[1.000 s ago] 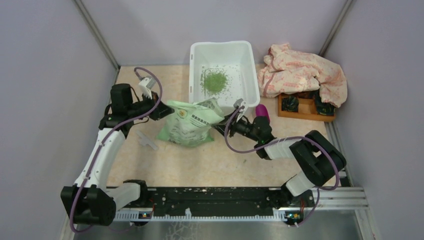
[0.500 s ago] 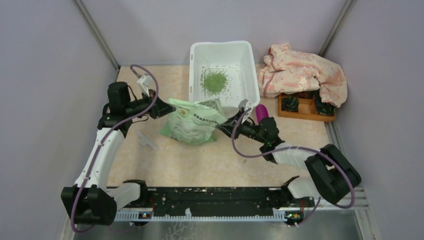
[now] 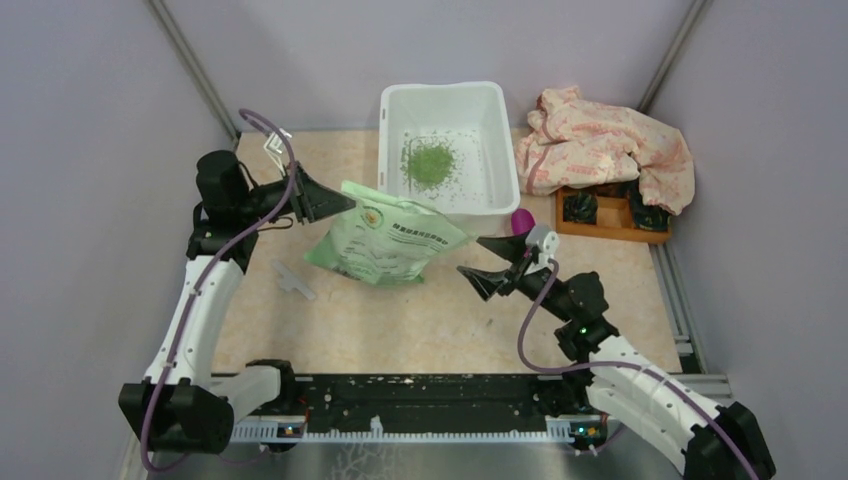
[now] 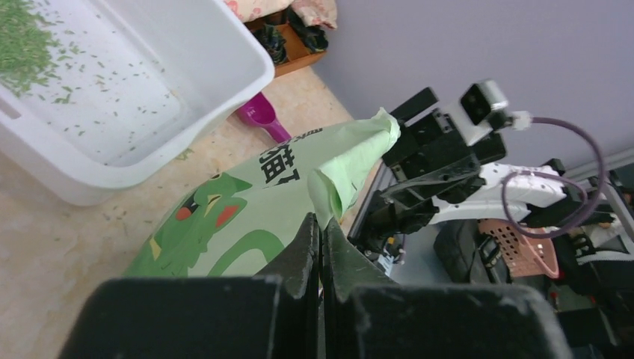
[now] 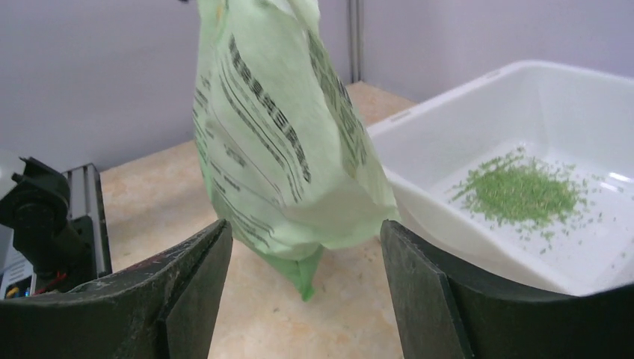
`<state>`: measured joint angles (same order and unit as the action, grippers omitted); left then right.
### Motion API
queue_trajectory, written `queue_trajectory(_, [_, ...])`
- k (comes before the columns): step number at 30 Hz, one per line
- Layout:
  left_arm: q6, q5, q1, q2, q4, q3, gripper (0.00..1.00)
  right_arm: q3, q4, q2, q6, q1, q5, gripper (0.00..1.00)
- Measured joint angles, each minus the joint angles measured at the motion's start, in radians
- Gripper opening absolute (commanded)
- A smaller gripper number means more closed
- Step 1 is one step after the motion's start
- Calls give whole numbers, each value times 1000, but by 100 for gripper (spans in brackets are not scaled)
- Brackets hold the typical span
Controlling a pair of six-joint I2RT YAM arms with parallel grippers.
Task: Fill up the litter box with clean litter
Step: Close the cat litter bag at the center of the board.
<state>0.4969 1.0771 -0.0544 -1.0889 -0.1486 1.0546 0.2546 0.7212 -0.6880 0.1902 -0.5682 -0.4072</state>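
The white litter box [image 3: 487,120] stands at the back centre with a small pile of clean litter [image 3: 429,162] on its floor and scattered bits around it. A green printed bag [image 3: 390,245] lies tilted in front of the box. My left gripper [image 3: 338,201] is shut on the bag's upper left corner and holds it up. In the left wrist view the jaws [image 4: 320,224] pinch a folded flap of the bag [image 4: 224,217]. My right gripper [image 3: 485,263] stands open to the bag's right, apart from it. The right wrist view shows the bag [image 5: 284,134] hanging beyond the open fingers [image 5: 305,228], with the litter box [image 5: 523,97] and litter [image 5: 519,188] to the right.
A magenta scoop [image 3: 522,220] lies by the box's front right corner. A crumpled pink cloth [image 3: 610,145] drapes over a wooden tray [image 3: 610,218] at the back right. A small white part [image 3: 292,278] lies on the table left of the bag. Grey walls enclose three sides.
My right gripper has let go of the bag's right end, opened, and moved up and to the right. My left gripper has pulled the bag's corner up.
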Motion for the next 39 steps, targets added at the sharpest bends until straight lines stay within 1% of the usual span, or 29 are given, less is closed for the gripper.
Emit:
queue_trajectory(4, [118, 50, 0, 2, 86, 0, 1, -53, 13, -31, -6, 0, 2, 72])
queue_trajectory(9, [263, 116, 0, 7, 212, 18, 1, -63, 37, -100, -13, 0, -31, 71])
queue_trajectory(14, [362, 173, 0, 14, 306, 56, 1, -56, 139, -180, 13, 0, -122, 70])
queue_trajectory(21, [433, 220, 0, 19, 371, 61, 1, 11, 343, -306, 132, 1, -282, 67])
queue_trajectory(26, [468, 235, 0, 19, 409, 61, 1, 56, 472, -349, 214, 1, -343, 60])
queue_trajectory(27, [473, 235, 0, 19, 413, 61, 1, 63, 485, -353, 224, 1, -349, 60])
queue_trajectory(33, [497, 234, 0, 17, 445, 61, 1, 74, 524, -360, 257, -21, -365, 49])
queue_trajectory(39, [550, 234, 0, 13, 518, 41, 1, 77, 519, -387, 247, -66, -344, 49])
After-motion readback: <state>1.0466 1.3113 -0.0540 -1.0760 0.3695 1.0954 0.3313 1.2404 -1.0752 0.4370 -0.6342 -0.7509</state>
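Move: The cat litter bag's free right-hand top corner hangs about 3 cm ahead, 3 cm left and 3 cm below the open right hand. The litter box's middle is some 20 cm ahead of that hand, 5 cm left and 20 cm below; the purple scoop lies roughly 8 cm ahead, 10 cm right and 25 cm below. From the left hand, already pinching the bag's other top corner, the free corner is about 17 cm right, 4 cm back and 10 cm lower. The bag's held corner goes up some 8 cm and back about 5 with the shut left hand, whose fingertips swing clockwise and lift slightly. Meanwhile the right hand dips about 5 cm, then sweeps left and back while climbing past its starting height, turning some 25 degrees counter-clockwise and partly closing its fingers around the free corner, without shutting on it. ##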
